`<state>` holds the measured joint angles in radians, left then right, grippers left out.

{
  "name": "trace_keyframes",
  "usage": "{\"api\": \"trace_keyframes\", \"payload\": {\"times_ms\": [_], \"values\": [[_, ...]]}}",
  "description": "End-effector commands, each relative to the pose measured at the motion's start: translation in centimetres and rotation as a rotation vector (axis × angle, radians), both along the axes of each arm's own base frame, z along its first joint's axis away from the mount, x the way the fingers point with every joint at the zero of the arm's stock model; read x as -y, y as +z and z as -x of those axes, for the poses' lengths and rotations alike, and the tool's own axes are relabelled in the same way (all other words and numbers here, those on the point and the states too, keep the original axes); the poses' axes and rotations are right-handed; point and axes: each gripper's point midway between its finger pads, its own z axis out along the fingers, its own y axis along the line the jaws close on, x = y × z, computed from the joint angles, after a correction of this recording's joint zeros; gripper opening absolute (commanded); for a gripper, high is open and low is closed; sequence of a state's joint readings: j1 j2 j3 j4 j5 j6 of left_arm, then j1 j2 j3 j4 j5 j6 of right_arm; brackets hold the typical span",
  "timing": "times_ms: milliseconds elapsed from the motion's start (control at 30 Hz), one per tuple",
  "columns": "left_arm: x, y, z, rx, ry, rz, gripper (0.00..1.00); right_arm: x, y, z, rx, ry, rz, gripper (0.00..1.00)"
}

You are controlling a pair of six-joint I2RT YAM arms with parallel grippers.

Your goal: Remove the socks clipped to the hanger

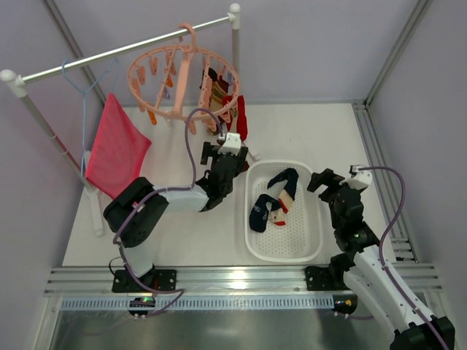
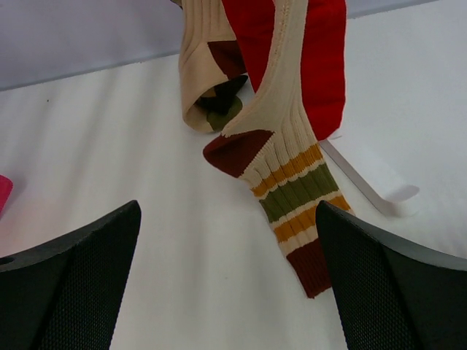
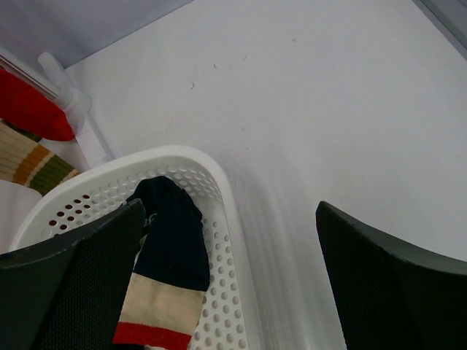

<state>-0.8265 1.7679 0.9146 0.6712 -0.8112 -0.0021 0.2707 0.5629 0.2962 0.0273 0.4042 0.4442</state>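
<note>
The salmon-pink ring hanger [image 1: 182, 80] hangs by its hook from the rail. Socks stay clipped on its right side: a plain red one [image 2: 325, 65], a brown-tan striped one [image 2: 292, 182] and a diamond-patterned one [image 2: 208, 73], their ends hanging above the table. My left gripper [image 1: 225, 148] is just below them, open and empty [image 2: 230, 292], with the striped sock's cuff beside its right finger. My right gripper [image 1: 330, 184] is open and empty [image 3: 230, 277] over the right rim of the white basket [image 1: 314, 240]. Dark navy socks [image 1: 273, 197] lie in that basket.
A large pink-red cloth [image 1: 117, 149] hangs at the left on a thin light-blue wire hanger [image 1: 84, 87]. The drying rack's rail [image 1: 109, 55] crosses the back, and its white foot [image 2: 379, 189] lies on the table behind the socks. Metal frame rails edge the table.
</note>
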Motion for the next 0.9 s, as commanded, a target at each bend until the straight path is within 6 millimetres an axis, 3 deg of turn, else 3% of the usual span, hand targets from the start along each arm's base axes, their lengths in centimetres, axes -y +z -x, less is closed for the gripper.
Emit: {"api": "trace_keyframes", "payload": {"times_ms": [0, 333, 600, 633, 733, 833, 867], "values": [[0.5, 3.6, -2.5, 0.14, -0.006, 0.081, 1.0, -0.5, 1.4, -0.9, 0.064, 0.02, -0.015, 0.99], [0.6, 1.3, -5.3, 0.172, -0.021, 0.043, 1.0, -0.8, 1.8, -1.3, 0.061, 0.034, -0.005, 0.99], [0.2, 1.8, -6.3, 0.242, 0.026, 0.034, 0.57, 0.6, 2.0, -1.0, 0.056, -0.021, 0.044, 0.99], [0.1, 1.7, -6.4, 0.244, 0.027, 0.012, 0.43, 0.5, 1.9, -1.0, 0.055, -0.017, 0.042, 0.99], [0.0, 1.7, -6.7, 0.264, 0.047, 0.003, 0.2, 0.1, 1.9, -1.2, 0.057, 0.0, 0.032, 0.99], [-0.3, 1.9, -6.6, 0.281, 0.06, 0.003, 0.0, 0.0, 1.6, -1.4, 0.045, 0.004, 0.036, 0.99], [-0.5, 2.0, -6.5, 0.286, 0.065, 0.005, 0.0, 0.0, 1.6, -1.4, 0.044, 0.001, 0.038, 0.99]]}}
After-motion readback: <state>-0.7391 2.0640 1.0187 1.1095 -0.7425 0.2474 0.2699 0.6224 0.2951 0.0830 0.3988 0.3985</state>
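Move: The striped sock hangs some 8 cm ahead of the left hand and about 3 cm to its right, near hand height, with its brown heel almost straight ahead between the open fingers. Behind it the red sock hangs about 13 cm ahead, 6 cm right and 3 cm higher than the hand. The other beige sock is about 14 cm ahead, 2 cm left and 3 cm up. From the right hand the striped sock lies about 16 cm ahead and 32 cm left, near its height. The left hand reaches about 6 cm forward to the striped sock's brown heel, its open fingers first sinking some 2 cm and then coming back up about 1 cm. From roughly halfway the fingers go from wide open to fully shut at the heel's left corner and seem to pinch it, while the wrist tips the fingertips up about 10 degrees. ##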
